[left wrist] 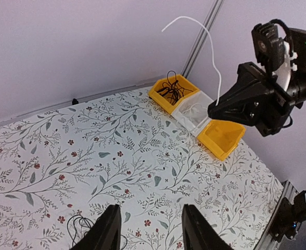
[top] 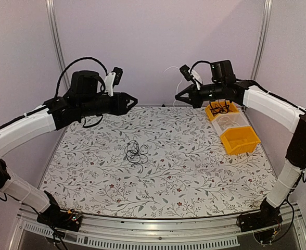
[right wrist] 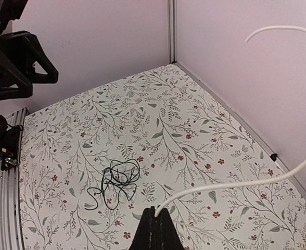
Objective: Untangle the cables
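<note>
A tangled bunch of thin black cables (top: 136, 151) lies loose on the flowered table, also seen in the right wrist view (right wrist: 119, 179) and at the bottom left of the left wrist view (left wrist: 80, 226). My left gripper (top: 132, 101) hovers high over the back left. Its fingers (left wrist: 109, 232) are apart with nothing between them, so the gripper (left wrist: 150, 221) is open. My right gripper (top: 179, 98) hangs high at the back right, shut (right wrist: 154, 212) on a thin white cable (right wrist: 236, 179). That cable arcs up and away (left wrist: 213, 52).
Three small bins stand in a row at the back right: a yellow bin (top: 219, 111) holding more black cables (left wrist: 171, 88), a clear bin (top: 231, 122), and a second yellow bin (top: 240, 140). Walls and metal posts (top: 54, 31) close off the back and sides.
</note>
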`<state>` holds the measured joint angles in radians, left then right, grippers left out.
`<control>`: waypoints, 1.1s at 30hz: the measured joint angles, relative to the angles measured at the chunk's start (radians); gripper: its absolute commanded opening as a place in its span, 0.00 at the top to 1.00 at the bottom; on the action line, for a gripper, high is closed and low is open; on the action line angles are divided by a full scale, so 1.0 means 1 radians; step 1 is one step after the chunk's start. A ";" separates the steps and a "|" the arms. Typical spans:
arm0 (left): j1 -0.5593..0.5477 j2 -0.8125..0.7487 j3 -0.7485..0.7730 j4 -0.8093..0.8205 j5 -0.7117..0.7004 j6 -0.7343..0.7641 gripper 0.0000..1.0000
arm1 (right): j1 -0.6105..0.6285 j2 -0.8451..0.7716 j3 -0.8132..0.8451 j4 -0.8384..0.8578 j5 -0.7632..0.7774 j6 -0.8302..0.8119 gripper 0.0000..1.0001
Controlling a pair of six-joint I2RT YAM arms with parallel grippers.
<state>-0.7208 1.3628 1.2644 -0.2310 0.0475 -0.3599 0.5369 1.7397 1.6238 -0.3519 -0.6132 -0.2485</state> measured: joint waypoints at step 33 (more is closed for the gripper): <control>0.000 0.121 0.037 -0.020 0.050 -0.057 0.57 | -0.481 -0.017 0.020 -0.133 0.197 -0.392 1.00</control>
<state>-0.7208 1.4837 1.3010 -0.2512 0.0978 -0.4168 0.0555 1.7226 1.6440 -0.4847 -0.4164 -0.6407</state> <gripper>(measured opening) 0.433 0.015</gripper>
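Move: The right hand holds the white cable. The white bin, with a white cable already in it, lies about 32 cm to its right, 13 cm ahead and 30 cm below. At the same depth, the orange bin of dark cables stands 12 cm beyond the white bin and 3 cm left of it, and the empty orange bin 11 cm nearer and 3 cm farther right. From the left hand the white bin is some 18 cm ahead, 50 cm right and 30 cm below. Shut on the white cable, the right hand sweeps about 25 cm to the right and 11 cm forward at nearly level height towards the white bin, fast at first and then slowing, while the wrist turns clockwise roughly 25 degrees and the fingers come round from pointing left to forward-left and dip more steeply. The empty left hand, its fingers staying partly open, sinks about 4 cm and edges right, then holds still above the table. ##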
